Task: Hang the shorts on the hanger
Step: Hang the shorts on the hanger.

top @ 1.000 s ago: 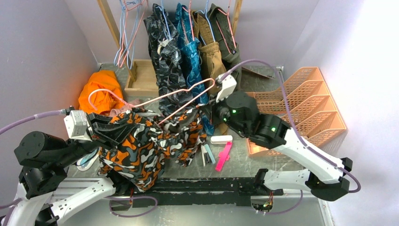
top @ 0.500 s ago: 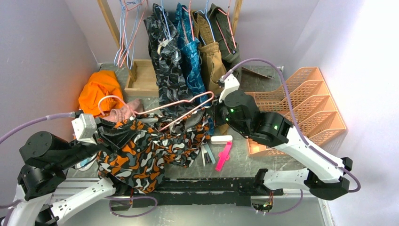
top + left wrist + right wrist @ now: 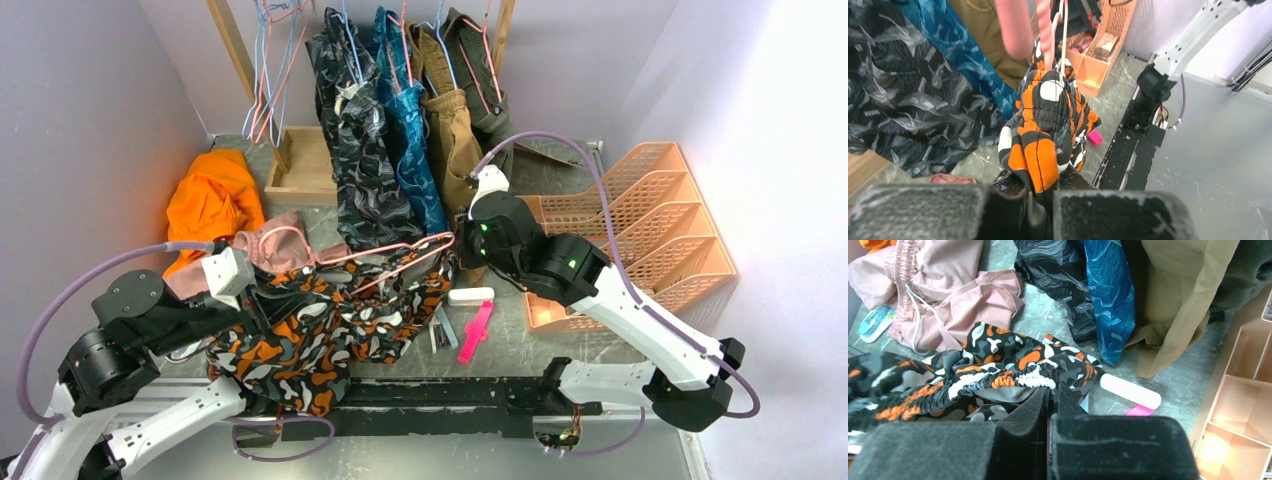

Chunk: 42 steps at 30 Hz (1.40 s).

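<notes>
The orange, black, white and grey camo shorts (image 3: 320,330) hang bunched low over the table between my arms. My left gripper (image 3: 265,302) is shut on a fold of them (image 3: 1040,145), with the cloth pinched between its jaws (image 3: 1040,182). The pink wire hanger (image 3: 425,240) lies across the top of the shorts, its hook over by the pink garment. In the left wrist view the hanger (image 3: 1048,30) shows as a blur above the fold. My right gripper (image 3: 458,245) is shut on the shorts' elastic waistband (image 3: 1013,380).
Dusty-pink shorts (image 3: 275,245) and an orange garment (image 3: 210,200) lie at the left. Behind them stand a wooden box (image 3: 305,165) and hanging clothes (image 3: 385,130), with spare hangers (image 3: 265,70) on the rail. A peach basket organiser (image 3: 650,220) stands at the right. A white stick (image 3: 470,295) and a pink marker (image 3: 475,330) lie by the shorts.
Both arms have come down. The hanger and shorts have dropped toward the table, and the left gripper has moved right with the cloth. Both grips are unchanged.
</notes>
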Each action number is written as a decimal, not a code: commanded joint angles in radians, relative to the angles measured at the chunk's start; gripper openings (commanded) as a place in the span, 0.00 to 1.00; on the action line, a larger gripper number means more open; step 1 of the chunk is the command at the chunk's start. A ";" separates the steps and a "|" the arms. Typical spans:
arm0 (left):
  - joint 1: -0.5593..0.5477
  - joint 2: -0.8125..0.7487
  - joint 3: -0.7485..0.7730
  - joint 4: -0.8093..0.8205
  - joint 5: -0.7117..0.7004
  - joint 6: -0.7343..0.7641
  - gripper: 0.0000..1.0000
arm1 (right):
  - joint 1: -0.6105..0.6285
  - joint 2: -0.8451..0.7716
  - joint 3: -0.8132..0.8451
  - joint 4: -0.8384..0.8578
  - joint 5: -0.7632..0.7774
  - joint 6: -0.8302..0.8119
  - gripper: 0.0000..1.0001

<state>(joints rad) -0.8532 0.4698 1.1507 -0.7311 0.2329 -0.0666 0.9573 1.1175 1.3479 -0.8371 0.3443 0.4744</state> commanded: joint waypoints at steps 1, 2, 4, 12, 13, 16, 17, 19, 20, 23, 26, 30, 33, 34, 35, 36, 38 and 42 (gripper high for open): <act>0.002 -0.018 -0.038 -0.017 0.004 0.001 0.07 | -0.014 -0.020 -0.008 0.018 -0.019 0.018 0.00; 0.002 -0.022 -0.051 -0.016 0.002 0.001 0.07 | -0.015 -0.022 -0.011 0.020 -0.019 0.018 0.00; 0.003 -0.024 -0.066 -0.019 -0.009 0.002 0.07 | -0.017 -0.021 -0.011 0.020 -0.021 0.018 0.00; 0.002 -0.004 -0.078 -0.063 -0.099 0.030 0.07 | -0.020 -0.005 0.017 -0.030 -0.005 -0.004 0.00; 0.003 -0.001 -0.081 -0.069 -0.111 0.033 0.07 | -0.021 -0.003 0.017 -0.035 -0.005 -0.004 0.00; 0.002 0.012 -0.087 -0.092 -0.135 0.045 0.07 | -0.021 0.000 0.020 -0.048 -0.007 -0.008 0.00; 0.002 0.018 -0.090 -0.100 -0.141 0.049 0.07 | -0.021 0.003 0.022 -0.053 -0.005 -0.010 0.00; 0.003 0.028 -0.093 -0.103 -0.148 0.051 0.07 | -0.020 0.008 0.028 -0.063 -0.005 -0.016 0.00; 0.003 0.031 -0.094 -0.101 -0.150 0.055 0.07 | -0.020 0.011 0.036 -0.069 -0.006 -0.019 0.00; 0.003 0.044 -0.096 -0.098 -0.159 0.065 0.07 | -0.021 0.025 0.062 -0.089 -0.013 -0.030 0.00; 0.003 0.064 -0.100 -0.095 -0.156 0.072 0.07 | -0.021 0.035 0.096 -0.117 -0.018 -0.038 0.00; 0.002 0.091 -0.107 -0.087 -0.158 0.081 0.07 | -0.021 0.045 0.133 -0.147 -0.021 -0.046 0.00; 0.002 0.111 -0.116 -0.074 -0.159 0.086 0.07 | -0.021 0.048 0.154 -0.154 -0.049 -0.049 0.00; 0.002 0.117 -0.119 -0.068 -0.158 0.086 0.07 | -0.021 0.051 0.161 -0.153 -0.066 -0.051 0.00; 0.001 0.124 -0.123 -0.059 -0.156 0.085 0.07 | -0.021 0.053 0.165 -0.148 -0.092 -0.048 0.00; 0.002 0.128 -0.126 -0.047 -0.155 0.084 0.07 | -0.021 0.056 0.166 -0.140 -0.117 -0.045 0.00; 0.003 0.137 -0.134 -0.022 -0.152 0.079 0.07 | -0.022 0.069 0.170 -0.130 -0.174 -0.039 0.00; 0.002 0.150 -0.146 0.039 -0.147 0.068 0.07 | -0.021 0.085 0.171 -0.086 -0.278 -0.021 0.00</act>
<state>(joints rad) -0.8532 0.6140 1.0138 -0.7990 0.0990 0.0040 0.9417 1.1900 1.4986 -0.9688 0.1986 0.4416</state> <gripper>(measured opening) 0.093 0.021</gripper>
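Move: Out to the left hand's right, about 22 cm, and roughly 12 ahead and 8 lower, is the waistband corner pinched by the right hand. The left hand keeps the waistband's other side bunched at the hanger, whose hook stands some 8 cm straight ahead and 3 higher. From the right hand, the hanger's free end is about 1 cm ahead, 2 left and 4 above; the white eraser lies 5 cm right, 1 ahead and 29 below. Lowering the bunched waistband and hanger about 10 cm, the left hand also reaches some 5 cm forward, towards the waistband corner in the right hand, and tips its fingers down by roughly 20 degrees. The right hand keeps its pinch nearly in place, sinks about 1 cm, lifts a couple, then eases back and left at the end. Both grippers stay shut on the cloth. ##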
